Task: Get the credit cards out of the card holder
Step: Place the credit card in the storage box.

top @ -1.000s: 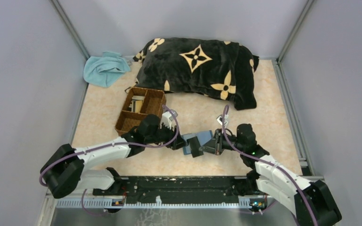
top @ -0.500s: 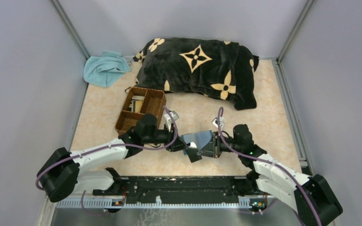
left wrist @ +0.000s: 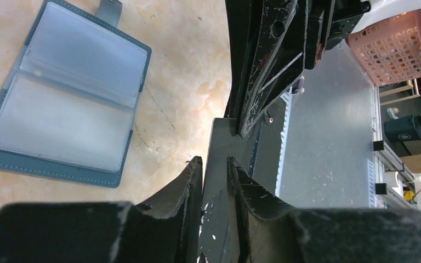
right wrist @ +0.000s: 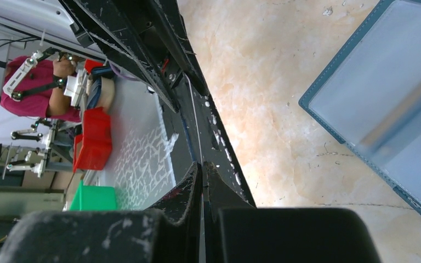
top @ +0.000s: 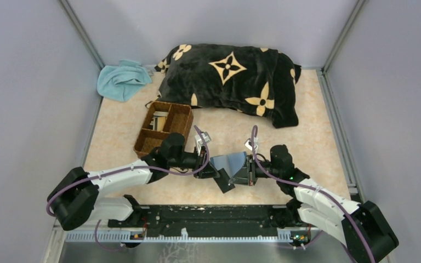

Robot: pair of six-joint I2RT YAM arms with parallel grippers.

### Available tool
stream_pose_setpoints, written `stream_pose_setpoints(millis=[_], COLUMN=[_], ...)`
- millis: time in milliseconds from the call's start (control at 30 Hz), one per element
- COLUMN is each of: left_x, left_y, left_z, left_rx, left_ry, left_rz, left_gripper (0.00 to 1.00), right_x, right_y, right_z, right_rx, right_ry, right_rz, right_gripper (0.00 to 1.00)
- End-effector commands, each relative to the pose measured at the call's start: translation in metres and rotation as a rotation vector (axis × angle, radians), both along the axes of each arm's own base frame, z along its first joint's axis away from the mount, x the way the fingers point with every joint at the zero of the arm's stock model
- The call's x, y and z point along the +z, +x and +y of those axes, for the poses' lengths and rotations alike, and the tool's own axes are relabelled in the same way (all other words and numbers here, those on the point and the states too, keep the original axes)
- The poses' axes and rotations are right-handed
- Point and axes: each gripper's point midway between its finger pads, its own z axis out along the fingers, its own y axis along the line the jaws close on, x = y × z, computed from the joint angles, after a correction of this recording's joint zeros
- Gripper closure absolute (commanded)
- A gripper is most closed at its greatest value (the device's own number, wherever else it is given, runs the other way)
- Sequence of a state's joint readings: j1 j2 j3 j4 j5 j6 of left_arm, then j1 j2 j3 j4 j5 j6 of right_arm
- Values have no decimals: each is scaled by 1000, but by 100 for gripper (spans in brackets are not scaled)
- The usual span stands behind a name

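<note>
The card holder [top: 229,163] lies open on the table between my grippers, its pale blue-grey sleeves facing up. It also shows in the left wrist view [left wrist: 60,93] and the right wrist view [right wrist: 383,98]. A dark credit card [top: 225,183] hangs tilted just on its near side. My right gripper [top: 240,174] is shut on the card's thin edge [right wrist: 203,163]. My left gripper [top: 215,174] faces it, its fingers closed to a narrow gap [left wrist: 215,160] with the dark card [left wrist: 225,137] between them. The sleeves look empty from here.
A brown woven compartment tray [top: 189,118] with flat items inside stands behind the left arm. A black flowered pillow [top: 235,76] and a teal cloth [top: 121,79] lie at the back. The black base rail [top: 208,213] runs along the near edge.
Both grippers have moved slightly toward the near edge. The dark card has moved from over the card holder to its near side and now tilts down. The card holder's pale inside is uncovered.
</note>
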State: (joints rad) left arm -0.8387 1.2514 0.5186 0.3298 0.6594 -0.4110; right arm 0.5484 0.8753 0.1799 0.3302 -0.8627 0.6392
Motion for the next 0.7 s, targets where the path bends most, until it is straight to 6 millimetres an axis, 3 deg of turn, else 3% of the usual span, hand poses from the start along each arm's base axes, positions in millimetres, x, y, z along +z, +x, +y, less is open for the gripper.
stream_pose_setpoints(millis=[0,133,400,433,533,667], left_x=[8,8,5,3,0,1], left_y=[-8,-14,-7,-4,8,32], left_z=[-4,-5,-4,-3,0,12], left_rx=[-62,-96,-39,-20,51,192], left_ry=[-43,-54,-40,-29,3,36], left_rz=[-16,-5,-6,-8,-14,-12], left_gripper=[76,99,100,100,100,100], right_x=[35,34,29,28,25,19], right_y=[14,16,21,24,35,58], right_z=[10,10,8,7,3,-13], right_rx=[0,-4,-39,-55,-127,-292], right_ry=[73,71,47,35,-8,-109], right_rz=[-129,-130,-128,-131,-146,-168], right_gripper=[100,100,100,97,68,54])
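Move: The dark card is in the air, still pinched by the right hand, and already stands between the left hand's parted fingertips; its middle is about 3 cm back and 3 cm to the right of the left hand, and 1 cm back and 3 cm left of the right. The open card holder lies on the table some 6 cm ahead, 6 cm right and 12 cm below the left hand. From that hand the storage box is about 21 cm ahead and 20 cm left. Almost on the spot, the left hand shuts its fingers from about a third open and pinches the card from the left side, while the right hand holds still with its grip closed. Then the right fingers spread to not quite half open, letting go of the card, as that hand goes about 2 cm forward and turns a few degrees clockwise; the left hand, still pinching, starts to ease forward too. ##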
